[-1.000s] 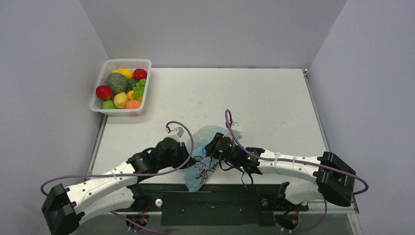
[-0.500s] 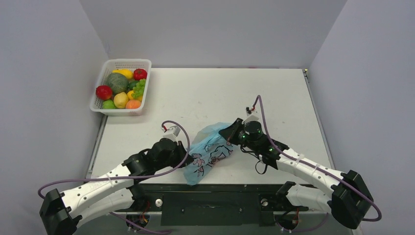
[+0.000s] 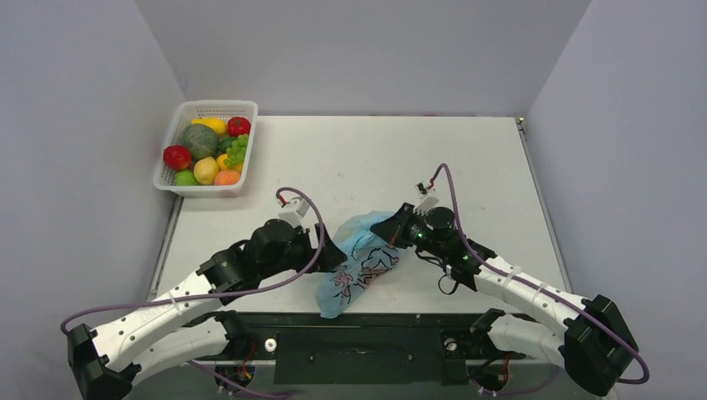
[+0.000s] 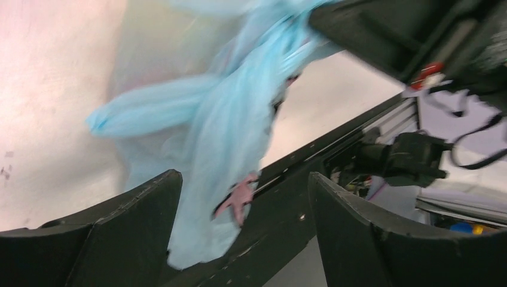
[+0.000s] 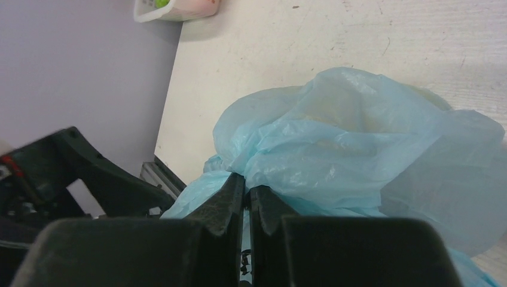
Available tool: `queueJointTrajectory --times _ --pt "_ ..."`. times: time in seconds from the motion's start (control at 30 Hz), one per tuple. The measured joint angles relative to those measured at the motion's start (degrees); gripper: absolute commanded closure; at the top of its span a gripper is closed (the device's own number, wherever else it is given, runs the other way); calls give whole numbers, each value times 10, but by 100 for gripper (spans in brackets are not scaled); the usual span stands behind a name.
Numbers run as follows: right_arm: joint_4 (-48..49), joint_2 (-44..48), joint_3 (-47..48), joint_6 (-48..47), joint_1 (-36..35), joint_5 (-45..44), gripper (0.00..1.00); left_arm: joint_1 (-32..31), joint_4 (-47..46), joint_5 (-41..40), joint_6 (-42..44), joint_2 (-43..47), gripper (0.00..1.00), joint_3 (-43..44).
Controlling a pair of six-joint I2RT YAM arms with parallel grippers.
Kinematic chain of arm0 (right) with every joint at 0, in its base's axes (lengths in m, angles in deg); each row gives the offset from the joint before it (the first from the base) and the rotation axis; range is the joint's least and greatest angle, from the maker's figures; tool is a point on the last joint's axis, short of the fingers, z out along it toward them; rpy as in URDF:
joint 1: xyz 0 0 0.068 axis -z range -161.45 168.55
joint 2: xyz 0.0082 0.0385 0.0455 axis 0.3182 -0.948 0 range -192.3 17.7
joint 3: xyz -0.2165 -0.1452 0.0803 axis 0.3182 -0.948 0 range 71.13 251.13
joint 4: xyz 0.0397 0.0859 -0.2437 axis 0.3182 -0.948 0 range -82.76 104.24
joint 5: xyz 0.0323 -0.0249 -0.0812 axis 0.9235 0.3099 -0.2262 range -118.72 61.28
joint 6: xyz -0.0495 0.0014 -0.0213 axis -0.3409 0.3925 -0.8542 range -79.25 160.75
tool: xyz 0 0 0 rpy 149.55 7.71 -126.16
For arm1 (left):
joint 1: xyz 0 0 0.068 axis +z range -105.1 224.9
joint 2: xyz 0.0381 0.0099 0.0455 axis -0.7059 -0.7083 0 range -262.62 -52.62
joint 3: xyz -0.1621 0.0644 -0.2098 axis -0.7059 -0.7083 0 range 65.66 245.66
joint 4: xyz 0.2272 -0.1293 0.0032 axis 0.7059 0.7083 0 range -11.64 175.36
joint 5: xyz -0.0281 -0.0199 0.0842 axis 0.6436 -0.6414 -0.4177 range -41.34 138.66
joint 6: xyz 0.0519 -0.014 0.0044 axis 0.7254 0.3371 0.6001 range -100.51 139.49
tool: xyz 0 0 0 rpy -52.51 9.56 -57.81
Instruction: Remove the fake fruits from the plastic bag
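The light-blue plastic bag (image 3: 360, 260) hangs crumpled from my right gripper above the table's near edge between my two arms, its printed end hanging over the front rail. My right gripper (image 3: 392, 231) is shut on a fold at the bag's upper right; in the right wrist view the fingers (image 5: 230, 200) pinch the thin film of the bag (image 5: 341, 128). My left gripper (image 3: 332, 252) stands open at the bag's left side. In the left wrist view the bag (image 4: 224, 134) hangs between its spread fingers (image 4: 146, 224). Any fake fruits inside the bag are hidden.
A white lattice basket (image 3: 190, 186) with several coloured toy fruits stands at the far left of the table; its corner (image 5: 179, 9) shows in the right wrist view. The dark front rail (image 3: 358, 321) runs just below the bag. Grey walls close in both sides.
My left gripper has opened and let go of the bag, and its arm has shifted forward. The right gripper has shut on the bag's upper fold after swinging right.
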Motion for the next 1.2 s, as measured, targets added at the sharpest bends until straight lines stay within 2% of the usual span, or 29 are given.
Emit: queueJointTrajectory --times 0.23,0.37,0.43,0.53,0.73,0.83,0.9,1.07,1.2 --pt "13 -5 -1 -3 -2 18 100 1 1 3 59 -99 26 164" --pt "14 -4 -2 -3 -5 19 100 3 2 0 83 -168 32 203" --pt "16 -3 -7 -4 -5 19 100 3 7 -2 91 -197 37 204" --pt "16 -2 -11 -6 -5 19 100 3 14 -1 95 -227 50 202" --pt "16 1 -12 -9 -5 19 100 3 1 1 91 -233 75 168" --pt "16 1 -12 -9 -5 19 100 4 -4 1 87 -233 81 148" --pt "16 1 -12 -10 -5 20 100 4 -9 0 85 -233 98 141" --pt "3 7 -12 -14 -4 21 100 3 -7 -21 77 -225 100 129" --pt "-14 30 -12 -21 27 38 100 4 5 -58 63 -176 100 109"
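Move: The left hand, open and empty, is aimed at the twisted fold of the plastic bag just short of the right grip, about 4 cm ahead, 4 cm right and 2 cm below. The bag's fruit bulge lies some 6 cm ahead, 5 cm right and 9 cm lower; the loose tail hangs roughly 6 cm back, 2 cm right and 8 cm lower. From the right hand, shut on the bag's neck, that fold is about 3 cm back, 5 cm left and 3 cm down. Up and over in a quick arc: the left hand climbs about 8 cm while going forward and right, fingers wide, then drops some 9 cm to the twisted fold, rolling about 10 degrees. It closes there, pinches the plastic and starts drawing left a couple of centimetres, while the right keeps its hold on the neck, nearly still, then eases about 1 cm right. ##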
